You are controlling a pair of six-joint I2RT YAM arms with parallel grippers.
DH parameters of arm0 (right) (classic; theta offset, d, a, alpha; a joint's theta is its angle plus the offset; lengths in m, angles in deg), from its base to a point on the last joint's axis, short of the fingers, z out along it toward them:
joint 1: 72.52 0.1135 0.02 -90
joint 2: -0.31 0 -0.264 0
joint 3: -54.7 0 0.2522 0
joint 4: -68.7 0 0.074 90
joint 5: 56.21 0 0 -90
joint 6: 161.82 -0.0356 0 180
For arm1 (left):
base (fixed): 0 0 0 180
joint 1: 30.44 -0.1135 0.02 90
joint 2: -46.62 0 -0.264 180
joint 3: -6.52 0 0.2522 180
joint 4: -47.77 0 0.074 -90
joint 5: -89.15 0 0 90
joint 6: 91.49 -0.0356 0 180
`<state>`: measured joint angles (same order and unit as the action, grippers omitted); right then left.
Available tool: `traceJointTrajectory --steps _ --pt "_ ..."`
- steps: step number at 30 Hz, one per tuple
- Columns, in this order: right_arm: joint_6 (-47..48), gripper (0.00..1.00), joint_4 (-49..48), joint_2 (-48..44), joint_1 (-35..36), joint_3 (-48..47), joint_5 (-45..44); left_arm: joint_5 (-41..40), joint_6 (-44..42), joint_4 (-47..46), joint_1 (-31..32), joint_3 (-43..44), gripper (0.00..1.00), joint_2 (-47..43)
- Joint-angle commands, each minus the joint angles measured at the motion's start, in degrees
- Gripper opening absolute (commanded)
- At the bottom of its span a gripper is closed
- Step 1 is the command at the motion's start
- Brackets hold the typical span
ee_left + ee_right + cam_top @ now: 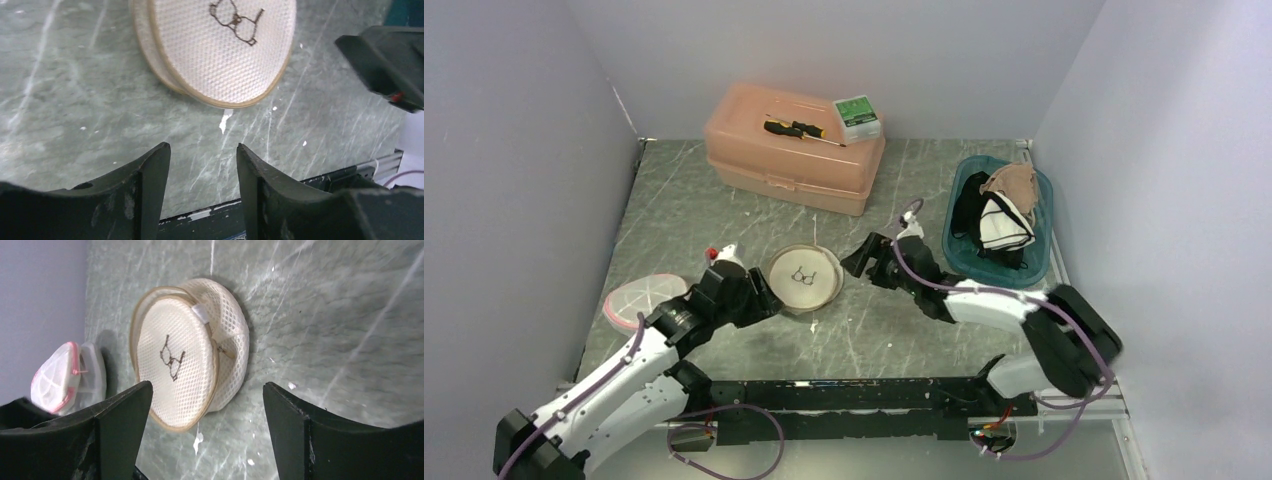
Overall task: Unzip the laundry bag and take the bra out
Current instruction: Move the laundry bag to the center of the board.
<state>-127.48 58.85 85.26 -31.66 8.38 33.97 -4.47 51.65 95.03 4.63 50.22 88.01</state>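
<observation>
The laundry bag (802, 278) is a round cream mesh pouch with a bra outline on its lid, lying flat at mid-table. It also shows in the left wrist view (225, 45) and the right wrist view (175, 360), zipped shut as far as I can see, with a white tab (201, 313) on its rim. The bra is hidden. My left gripper (764, 295) (202, 147) is open and empty, just left of the bag. My right gripper (859, 262) (207, 385) is open wide and empty, just right of the bag.
A second, pink-trimmed mesh pouch (642, 298) lies at the left. A pink toolbox (794, 160) with a screwdriver (802, 129) and a small green box (856, 115) stands at the back. A teal bin (951, 235) of clothes (1004, 210) stands at the right.
</observation>
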Motion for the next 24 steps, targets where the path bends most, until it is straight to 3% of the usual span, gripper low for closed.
traceJointTrajectory --steps 1,5,8,11,16,19,24 --pt "9.9 0.86 10.9 -14.1 0.0 3.5 -7.7 4.0 -1.2 -8.6 3.5 -0.1 0.56 4.6" --pt "12.0 0.86 15.3 -26.7 0.0 9.1 -9.1 -5.3 9.2 -9.2 11.0 -1.4 0.74 6.9" --pt "11.8 0.86 16.5 -34.6 0.0 12.6 -8.6 -6.2 19.1 -17.3 12.1 -7.6 0.94 3.0" --pt "11.8 0.86 18.3 -39.5 0.1 14.4 -8.8 -7.9 27.0 -27.0 12.1 -14.1 0.95 1.2" --pt "13.0 0.86 22.1 -45.1 0.0 14.9 -9.2 -7.9 35.3 -34.9 12.0 -13.8 0.95 12.9" --pt "13.3 0.86 23.3 -47.2 0.0 14.5 -9.2 -7.3 40.5 -36.6 12.1 -12.1 0.95 20.6" --pt "13.0 0.85 26.4 -50.2 0.1 14.6 -8.7 -13.1 48.5 -37.2 12.1 -11.8 0.95 26.2"
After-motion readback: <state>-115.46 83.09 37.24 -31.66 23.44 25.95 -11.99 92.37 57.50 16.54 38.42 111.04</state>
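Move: The laundry bag lies lid up, its middle about 8 cm ahead of my left hand, 8 cm to its right and 6 cm below it. The toolbox is some 32 cm ahead and 5 cm to the right of that hand; the pink-rimmed bag lies about 28 cm to its left and 2 cm ahead. From my right hand the laundry bag is roughly 12 cm left, 2 cm back and 5 cm lower. I bring my left hand about 8 cm right and 5.5 cm down to the laundry bag's near rim, easing back a little before curving forward. On the way I spread its fingers wide and roll the wrist, left side dipping, while turning counter-clockwise. My right hand backs away from the bag, right, back and up, fingers wide, tipping upward. ##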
